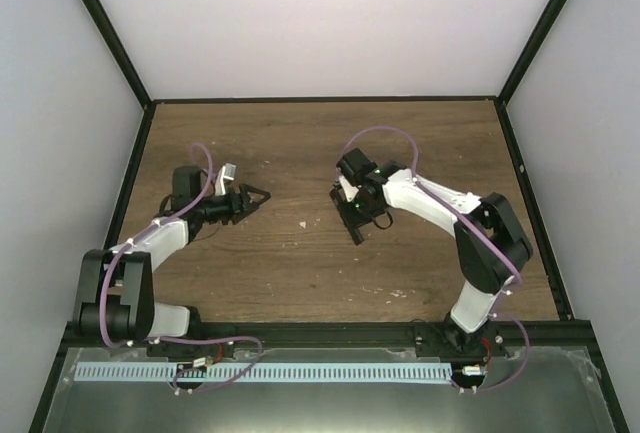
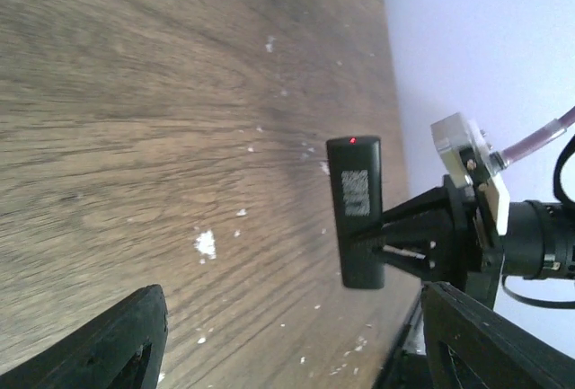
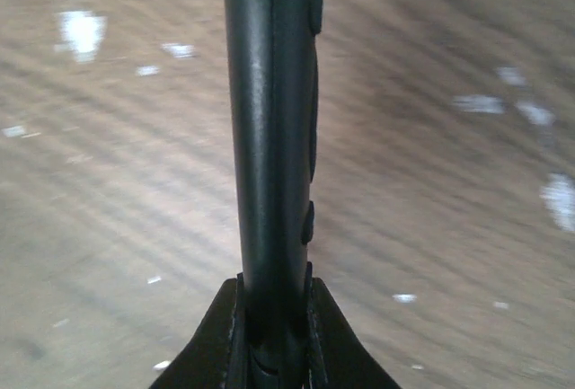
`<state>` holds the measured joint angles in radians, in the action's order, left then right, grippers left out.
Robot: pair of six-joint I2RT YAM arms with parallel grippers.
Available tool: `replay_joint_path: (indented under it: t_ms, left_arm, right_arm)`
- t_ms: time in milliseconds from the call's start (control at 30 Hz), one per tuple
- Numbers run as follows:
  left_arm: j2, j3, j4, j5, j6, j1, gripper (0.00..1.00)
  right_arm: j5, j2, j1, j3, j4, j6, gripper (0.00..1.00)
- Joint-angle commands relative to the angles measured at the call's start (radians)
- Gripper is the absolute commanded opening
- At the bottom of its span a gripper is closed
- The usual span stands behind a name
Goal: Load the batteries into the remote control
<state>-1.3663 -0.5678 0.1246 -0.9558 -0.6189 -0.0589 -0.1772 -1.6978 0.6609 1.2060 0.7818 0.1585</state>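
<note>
The remote control [image 1: 353, 225] is a slim black bar held just above the wooden table, with my right gripper [image 1: 352, 215] shut on one end. In the right wrist view the remote control [image 3: 269, 119] runs straight up from the gripper [image 3: 274, 292], edge-on, small buttons along its right side. The left wrist view shows the remote control [image 2: 357, 214] with a red light at its top, pinched by the right gripper [image 2: 422, 241]. My left gripper [image 1: 258, 196] stands open and apart from it to the left, its fingers [image 2: 117, 344] wide with nothing between. The batteries are out of view.
The brown wooden table [image 1: 300, 273] carries scattered white flecks [image 2: 206, 244]. Black frame rails [image 1: 525, 168] and white walls enclose it on the left, right and far sides. A metal cable tray [image 1: 300, 371] runs along the near edge by the arm bases.
</note>
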Motion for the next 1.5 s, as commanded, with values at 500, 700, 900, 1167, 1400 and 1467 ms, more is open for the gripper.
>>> replay_joint_path:
  t_ms: [500,700,900,1167,1400,1467]
  left_arm:
    - [-0.030,-0.039,-0.153,0.088,0.076,0.000,0.78]
    - [-0.031,-0.045,-0.166,0.087,0.085,-0.001,0.78]
    - [-0.033,-0.047,-0.171,0.083,0.088,-0.001,0.78]
    - [-0.024,-0.043,-0.181,0.076,0.102,-0.001,0.77]
    - [-0.003,-0.038,-0.185,0.080,0.103,-0.001,0.77]
    - [0.001,-0.037,-0.178,0.083,0.098,0.000,0.77]
  right_arm:
    - [0.759,-0.191,0.036,0.088,0.050,-0.083,0.01]
    - [0.803,-0.244,0.085,0.062,0.029,-0.092,0.01]
    - [0.786,-0.257,0.133,0.054,0.007,-0.111,0.14]
    - [0.728,-0.266,0.170,0.054,0.012,-0.110,0.36]
    - [0.563,-0.123,0.179,0.049,-0.026,-0.114,0.68]
    - [0.482,-0.052,0.176,0.038,-0.070,-0.118,0.81]
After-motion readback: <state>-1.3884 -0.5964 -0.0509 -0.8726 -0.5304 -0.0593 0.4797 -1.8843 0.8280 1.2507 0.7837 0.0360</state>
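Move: My right hand still grips the remote control near its back end, on edge. The bare patch of table it goes down on, by some small white flecks, has its middle about 7 cm ahead, 4 cm to the right and 6 cm below. The large white fleck lies level with my right hand, roughly 11 cm left and 7 cm below. From my empty left hand the patch is some 22 cm right, 2 cm back and 11 cm lower. I swing the remote right, forward and down with my right hand, about 9 cm sideways, rolling the wrist some 40 degrees so the fingertips turn out to the right. Then I ease back leftward while sinking to the table, spread the fingers to let go, and start lifting up and left. My left hand sinks a little, still open and empty. ##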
